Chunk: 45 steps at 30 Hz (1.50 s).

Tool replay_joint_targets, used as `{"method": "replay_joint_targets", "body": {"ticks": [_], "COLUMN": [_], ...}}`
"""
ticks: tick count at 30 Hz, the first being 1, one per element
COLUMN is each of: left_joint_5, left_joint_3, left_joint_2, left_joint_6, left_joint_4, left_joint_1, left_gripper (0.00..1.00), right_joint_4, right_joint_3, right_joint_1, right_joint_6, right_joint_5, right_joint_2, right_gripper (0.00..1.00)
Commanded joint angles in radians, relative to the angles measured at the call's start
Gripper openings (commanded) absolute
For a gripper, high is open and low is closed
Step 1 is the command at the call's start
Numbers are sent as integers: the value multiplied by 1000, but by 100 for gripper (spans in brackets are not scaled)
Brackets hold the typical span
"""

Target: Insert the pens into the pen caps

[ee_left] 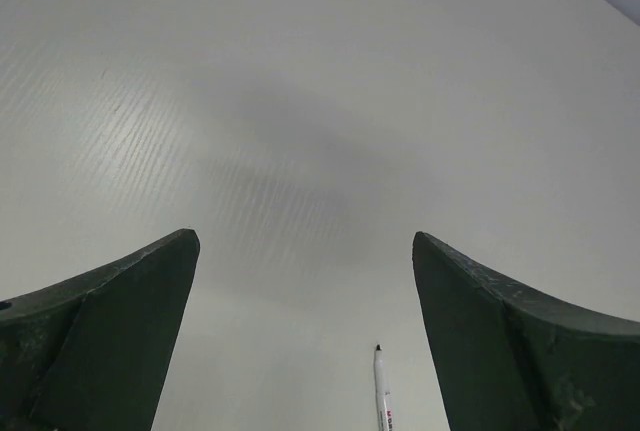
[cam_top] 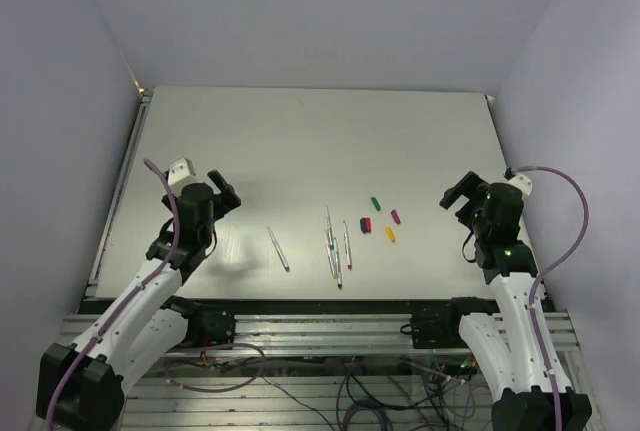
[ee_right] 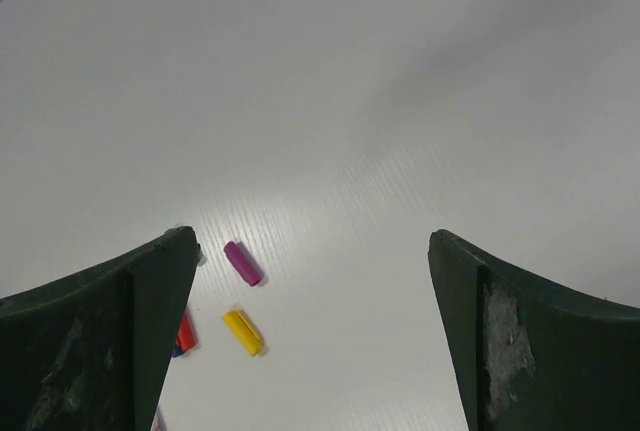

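Observation:
Several thin white pens lie near the table's front middle: one apart and a cluster. Right of them lie the pen caps: green, purple, orange-yellow, and red with blue touching it. My left gripper hovers open to the left of the single pen, whose dark tip shows low in the left wrist view between the wide-apart fingers. My right gripper stands open to the right of the caps. Its wrist view shows the purple cap, yellow cap and red cap by the left finger.
The pale table is walled by plain panels on the left, back and right. A metal rail with cables runs along the near edge between the arm bases.

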Motion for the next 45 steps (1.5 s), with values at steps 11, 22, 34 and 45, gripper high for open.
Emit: {"method": "replay_joint_targets", "body": {"ticks": [11, 22, 34, 45], "left_joint_5": [21, 233, 74, -247], "left_joint_3": [-42, -37, -5, 56], "left_joint_2": [-29, -49, -71, 95], "left_joint_6": [25, 155, 176, 57], "left_joint_4": [52, 159, 50, -102], "left_joint_1": [5, 5, -177, -570], "left_gripper": [99, 99, 99, 97], "right_joint_4": [-2, 48, 149, 218], "right_joint_3": [-11, -50, -48, 1], "right_joint_1": [4, 4, 4, 3], "right_joint_6": [6, 63, 20, 48], "right_joint_5": [37, -6, -121, -69], "right_joint_2": [-2, -95, -20, 11], "right_gripper": [100, 100, 100, 100]}}
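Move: The lone pen with the pink end lies about 17 cm to the left hand's right, 13 cm back and 14 cm below it. From that pen, the loose bunch of pens is some 15 cm farther right and about level, and the red and blue caps about 23 cm right and 5 cm farther out. From the right hand, the magenta cap is roughly 18 cm left, 3 cm back and 16 cm down, with the yellow cap about 20 cm left and 8 cm back. Towards the lone pen, the left hand bobs slightly down and up, then sweeps about 12 cm right while drawing back some 5 cm, sinking a little at the end. It turns roughly 25 degrees clockwise, fingers wide open and clear of the table. The right hand, also open, edges about 3 cm forward, left and slightly up, tipping up a touch. ##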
